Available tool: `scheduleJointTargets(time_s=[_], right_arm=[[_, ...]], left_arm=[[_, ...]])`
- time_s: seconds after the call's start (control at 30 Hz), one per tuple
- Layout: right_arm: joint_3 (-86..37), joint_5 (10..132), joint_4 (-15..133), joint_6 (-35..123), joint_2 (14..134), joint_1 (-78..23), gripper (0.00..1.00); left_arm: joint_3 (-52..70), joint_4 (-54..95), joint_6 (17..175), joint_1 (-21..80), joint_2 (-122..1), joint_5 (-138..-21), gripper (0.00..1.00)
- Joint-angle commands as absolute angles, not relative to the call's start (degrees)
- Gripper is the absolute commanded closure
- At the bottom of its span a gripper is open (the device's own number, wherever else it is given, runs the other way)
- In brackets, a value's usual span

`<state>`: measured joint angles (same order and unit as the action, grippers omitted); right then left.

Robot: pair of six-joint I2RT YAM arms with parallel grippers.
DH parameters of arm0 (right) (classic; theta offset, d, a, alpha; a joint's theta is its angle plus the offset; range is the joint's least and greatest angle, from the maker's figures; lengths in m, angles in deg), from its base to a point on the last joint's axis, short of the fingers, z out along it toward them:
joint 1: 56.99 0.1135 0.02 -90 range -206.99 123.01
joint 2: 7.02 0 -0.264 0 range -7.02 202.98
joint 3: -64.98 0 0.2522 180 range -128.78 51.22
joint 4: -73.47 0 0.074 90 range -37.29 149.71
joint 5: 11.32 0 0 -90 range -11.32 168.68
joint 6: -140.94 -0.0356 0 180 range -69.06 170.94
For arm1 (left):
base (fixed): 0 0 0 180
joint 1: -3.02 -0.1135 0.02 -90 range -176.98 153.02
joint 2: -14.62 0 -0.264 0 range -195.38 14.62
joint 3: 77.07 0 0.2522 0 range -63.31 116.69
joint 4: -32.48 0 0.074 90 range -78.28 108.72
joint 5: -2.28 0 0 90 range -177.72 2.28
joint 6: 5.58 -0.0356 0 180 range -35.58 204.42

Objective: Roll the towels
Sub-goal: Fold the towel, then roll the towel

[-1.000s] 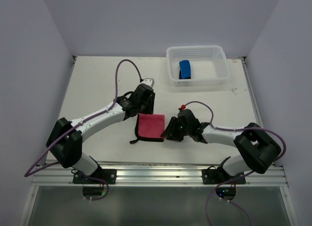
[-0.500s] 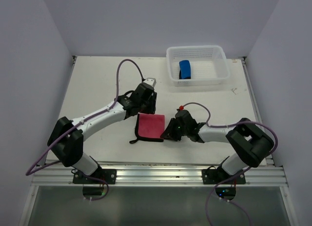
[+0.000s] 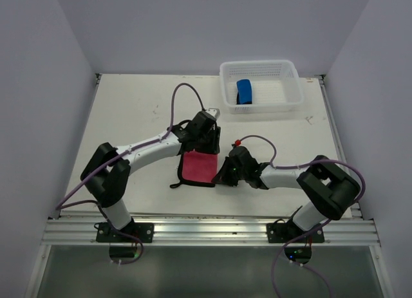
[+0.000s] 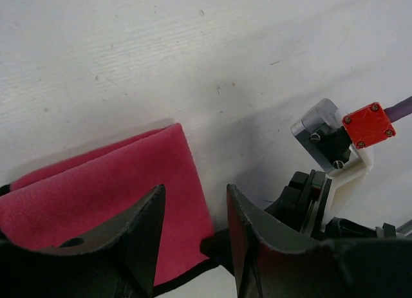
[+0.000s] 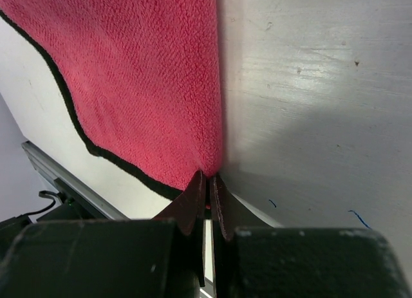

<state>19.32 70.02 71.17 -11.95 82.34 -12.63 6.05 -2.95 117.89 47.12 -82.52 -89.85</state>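
The pink-red towel [image 3: 197,167] [image 4: 109,195] [image 5: 141,73] lies flat, folded, with dark edging, in the middle of the table. My right gripper [image 3: 220,177] [image 5: 207,179] is shut on its near right corner, with cloth pinched between the tips. Over the towel's right edge, near the far corner, my left gripper [image 3: 208,150] [image 4: 194,194] stands open; its jaws straddle that edge and hold nothing. The bright blue towel [image 3: 244,92] sits rolled in the basket.
The white mesh basket [image 3: 283,98] stands at the back right of the white table [image 3: 129,118]. In the left wrist view the right arm's wrist with its red block [image 4: 368,125] is close by. A metal rail [image 3: 206,227] runs along the near edge.
My right gripper has shut on the pink-red towel's corner. The left arm has swung right, from the towel's far left side to its right edge.
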Motion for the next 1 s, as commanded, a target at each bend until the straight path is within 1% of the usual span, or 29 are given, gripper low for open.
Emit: scheduleJointTargets(time_s=[0.0,0.2,0.47,0.57,0.8,0.97], right_arm=[[20.6,76.0,66.2,-9.1,83.6,-12.5,1.00],[21.8,75.8,68.1,-9.7,83.3,-12.4,1.00],[23.1,75.5,69.6,-9.5,82.3,-12.4,1.00],[23.5,75.0,70.7,-9.7,82.5,-12.4,1.00],[24.1,74.6,71.7,-9.7,82.9,-12.5,1.00],[24.5,74.3,72.4,-9.8,83.0,-12.5,1.00]], left_arm=[[8.8,-0.2,120.8,48.2,-85.5,-86.3,0.53],[11.0,-1.0,121.4,49.4,-90.6,-87.5,0.52],[15.4,-3.7,120.7,51.5,-95.3,-96.2,0.52],[17.6,-7.0,120.2,52.7,-97.8,-100.4,0.52],[20.4,-10.5,120.2,54.3,-99.5,-105.6,0.53],[20.9,-11.5,120.4,55.0,-99.2,-107.1,0.53]])
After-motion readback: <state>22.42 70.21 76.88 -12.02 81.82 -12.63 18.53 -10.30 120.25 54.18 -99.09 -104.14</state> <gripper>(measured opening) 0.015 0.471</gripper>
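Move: The red towel's far right corner lies about 3 cm ahead of the left hand, roughly in line sideways and some 9 cm below it; the towel's middle is about 4 cm back and 5 cm to the left. The near right corner, pinched in the right fingers, is some 9 cm back from the left hand, straight behind it. From the right hand the far right corner lies about 12 cm ahead, level sideways. Dropping about 6 cm and easing some 3 cm to the right, the left hand comes down on the towel's far right corner, fast at first and then nearly stopping. Its wrist rolls about 15 degrees, left side up, so the half-open fingers point more steeply down. The right hand stays put, shut on the near right corner. ##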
